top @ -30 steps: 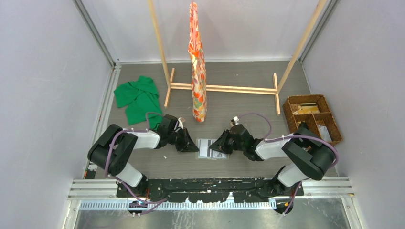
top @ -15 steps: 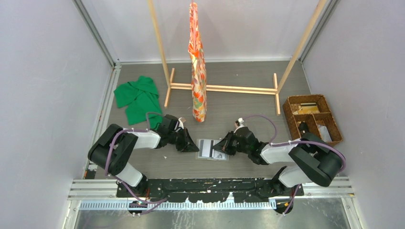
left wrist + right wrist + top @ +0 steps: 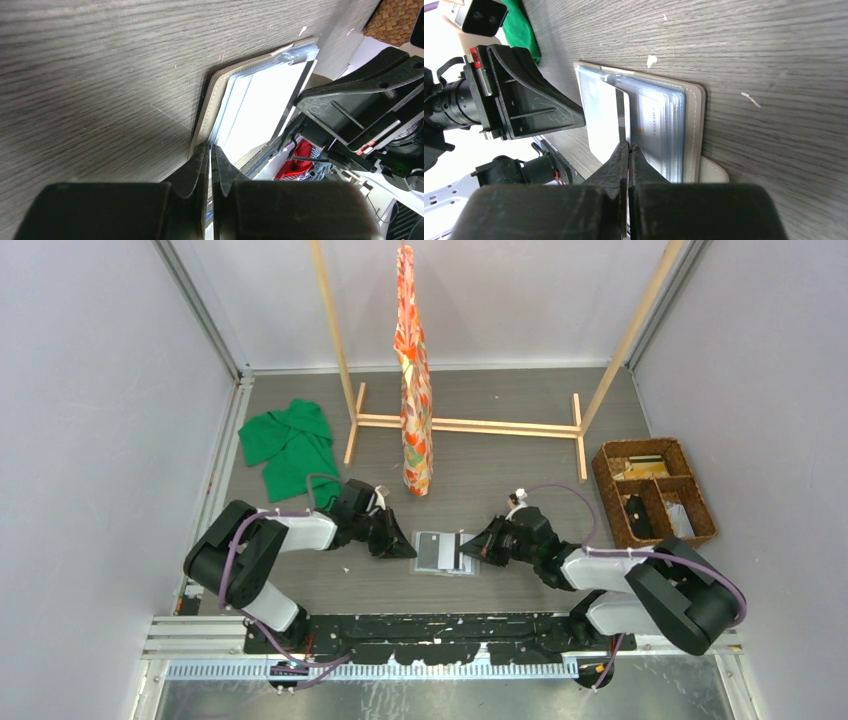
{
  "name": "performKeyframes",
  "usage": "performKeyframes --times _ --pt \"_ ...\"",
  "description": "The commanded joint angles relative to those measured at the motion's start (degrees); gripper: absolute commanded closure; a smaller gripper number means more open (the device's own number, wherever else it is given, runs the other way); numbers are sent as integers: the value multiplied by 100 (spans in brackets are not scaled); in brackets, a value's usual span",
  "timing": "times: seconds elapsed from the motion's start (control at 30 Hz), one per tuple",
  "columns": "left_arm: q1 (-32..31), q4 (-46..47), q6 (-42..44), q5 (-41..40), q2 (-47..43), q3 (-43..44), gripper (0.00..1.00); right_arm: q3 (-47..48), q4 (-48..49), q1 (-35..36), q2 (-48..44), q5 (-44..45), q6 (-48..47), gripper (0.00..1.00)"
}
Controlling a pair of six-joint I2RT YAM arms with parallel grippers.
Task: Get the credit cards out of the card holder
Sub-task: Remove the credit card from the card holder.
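Observation:
The grey card holder (image 3: 440, 552) lies open on the table between both arms, its translucent pockets fanned out (image 3: 659, 125). My left gripper (image 3: 408, 546) is shut on the holder's left edge (image 3: 210, 148), pinning a thin pale leaf. My right gripper (image 3: 468, 550) is shut at the holder's right side (image 3: 629, 146). It pinches a thin flat piece seen edge-on that looks like a credit card (image 3: 626, 115). That piece rises from among the pockets as a white sheet with a dark rim (image 3: 260, 110). Other cards stay in the pockets.
A brown wicker basket (image 3: 655, 490) with compartments stands at the right. A green cloth (image 3: 290, 445) lies at the back left. A wooden rack (image 3: 465, 425) with a hanging orange patterned cloth (image 3: 413, 370) stands behind the holder.
My right gripper has shut on the thin piece and drawn back to the right, its arm swinging rightward. The holder now shows a dark panel on top. The left arm has held still.

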Motion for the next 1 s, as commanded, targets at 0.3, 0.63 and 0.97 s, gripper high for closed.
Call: performKeyframes --times 0.3,0.63,0.97 --pt "-26 -1319 733 -573 -828 483 85 -227 -756 -155 -1168 70 -344 99" --pt "-123 -2041 870 -738 -1494 800 71 -94 -1498 -175 -1935 114 -493 99" --pt "-307 -1736 563 -731 -1713 671 68 273 -2108 -172 -2230 135 -609 99"
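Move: Between the right hand's fingertips is the white, dark-striped credit card's outer edge; the card's middle lies about 3 cm to that hand's left, level with it fore and aft, 1 cm lower. Under it is the open card holder, its middle 4 cm to the left and 2 cm below, with the basket some 38 cm right and 11 cm ahead. From the left hand, at the holder's left edge, the card lies about 7 cm to the right and the holder's middle 6 cm. Drawing the already pinched card clear, the right hand keeps its fingers shut and goes up about 3 cm and 2.5 cm to the right, easing slightly back, away from the holder's left page. The left hand opens to roughly a third, comes free of the holder's left edge and rises some 6 cm, its wrist tilting a little. ##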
